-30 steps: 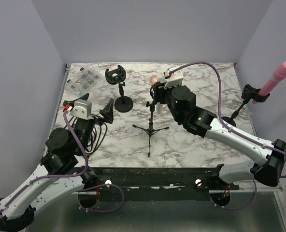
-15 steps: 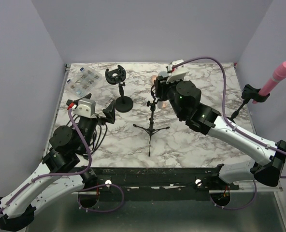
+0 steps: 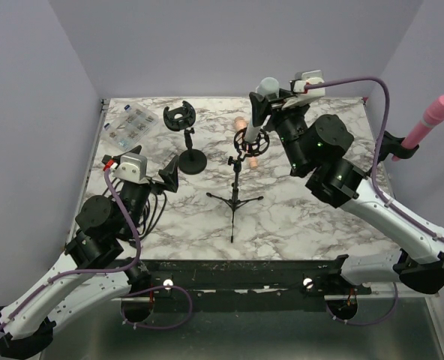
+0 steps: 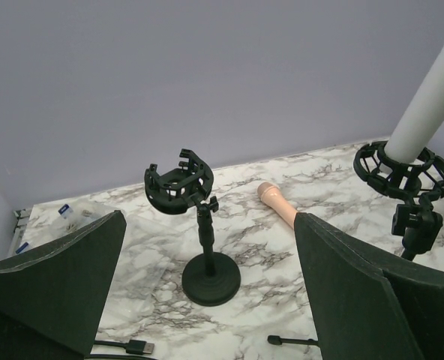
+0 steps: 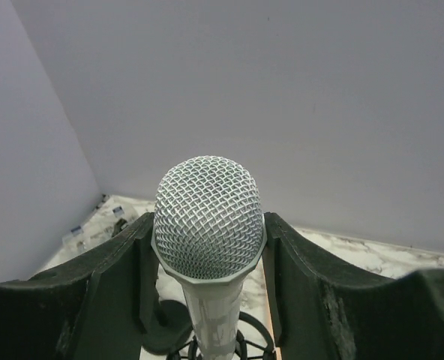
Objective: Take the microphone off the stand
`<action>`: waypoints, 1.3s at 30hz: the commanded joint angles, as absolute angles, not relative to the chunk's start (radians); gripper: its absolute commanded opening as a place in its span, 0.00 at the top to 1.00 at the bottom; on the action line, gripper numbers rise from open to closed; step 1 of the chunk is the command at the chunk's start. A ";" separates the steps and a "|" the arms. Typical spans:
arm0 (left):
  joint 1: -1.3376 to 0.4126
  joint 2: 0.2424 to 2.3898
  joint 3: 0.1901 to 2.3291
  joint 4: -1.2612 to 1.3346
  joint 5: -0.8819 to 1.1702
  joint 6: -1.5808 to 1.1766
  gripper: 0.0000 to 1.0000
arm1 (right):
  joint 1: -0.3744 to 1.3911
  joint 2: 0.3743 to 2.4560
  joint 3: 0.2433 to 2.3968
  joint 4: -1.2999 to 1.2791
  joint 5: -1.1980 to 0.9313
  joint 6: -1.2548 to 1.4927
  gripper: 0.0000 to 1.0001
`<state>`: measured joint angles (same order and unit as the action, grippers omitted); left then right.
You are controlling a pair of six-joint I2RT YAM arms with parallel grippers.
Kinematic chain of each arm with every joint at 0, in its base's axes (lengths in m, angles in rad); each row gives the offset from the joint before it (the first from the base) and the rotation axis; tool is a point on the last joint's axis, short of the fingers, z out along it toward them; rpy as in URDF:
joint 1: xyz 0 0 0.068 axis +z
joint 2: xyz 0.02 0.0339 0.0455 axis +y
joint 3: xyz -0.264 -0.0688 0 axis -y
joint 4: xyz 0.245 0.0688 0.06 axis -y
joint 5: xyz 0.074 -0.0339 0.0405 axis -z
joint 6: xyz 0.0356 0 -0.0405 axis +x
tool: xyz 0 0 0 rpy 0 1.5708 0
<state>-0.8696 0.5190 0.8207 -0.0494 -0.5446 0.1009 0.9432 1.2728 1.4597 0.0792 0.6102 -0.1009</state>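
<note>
A silver microphone (image 3: 258,109) with a mesh head (image 5: 208,216) stands tilted above the black shock mount (image 3: 251,141) of the tripod stand (image 3: 235,196) at the table's middle. My right gripper (image 3: 270,105) is shut on the microphone, with one finger on each side just below the head (image 5: 207,232). In the left wrist view the microphone's pale body (image 4: 426,101) still reaches down into the mount ring (image 4: 404,171). My left gripper (image 3: 169,171) is open and empty at the left, facing the stands (image 4: 208,225).
An empty black desk stand (image 3: 190,154) with a shock mount stands at the back left. A peach microphone (image 4: 278,204) lies on the table behind the tripod. A pink microphone (image 3: 430,120) sits in a stand at the right edge. A clear plastic box (image 3: 130,124) is at the far left.
My right gripper has risen and moved back to the right with the silver microphone, drawing it up through the mount. The left arm has barely moved.
</note>
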 commanded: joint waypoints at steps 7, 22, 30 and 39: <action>-0.865 0.518 0.844 -0.063 -0.558 0.086 0.02 | 0.944 1.227 1.475 0.454 0.588 -0.209 0.69; -0.865 0.525 0.844 -0.064 -0.561 0.084 0.03 | 0.900 1.508 1.538 0.612 0.938 -0.682 0.78; -0.865 0.536 0.844 -0.066 -0.570 0.086 0.03 | 0.728 1.635 1.641 0.184 0.862 -0.399 0.81; -0.865 0.550 0.845 -0.069 -0.564 0.084 0.03 | 0.523 1.847 1.849 -0.333 0.588 -0.062 0.87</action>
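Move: The right hand already holds the white microphone, its tail at the tripod stand's ring about 20 cm below, 3 cm left and 1 ahead. Open table for it lies roughly 20 cm ahead, 10 right and 45 below. The beige microphone lies 19 cm ahead, 1 left and 45 below. From the left hand, that open table is some 31 cm ahead, 45 right and 35 below. Still gripping the microphone, the right hand rises 9 cm, then sweeps about 20 cm forward, down and right, turning clockwise. ##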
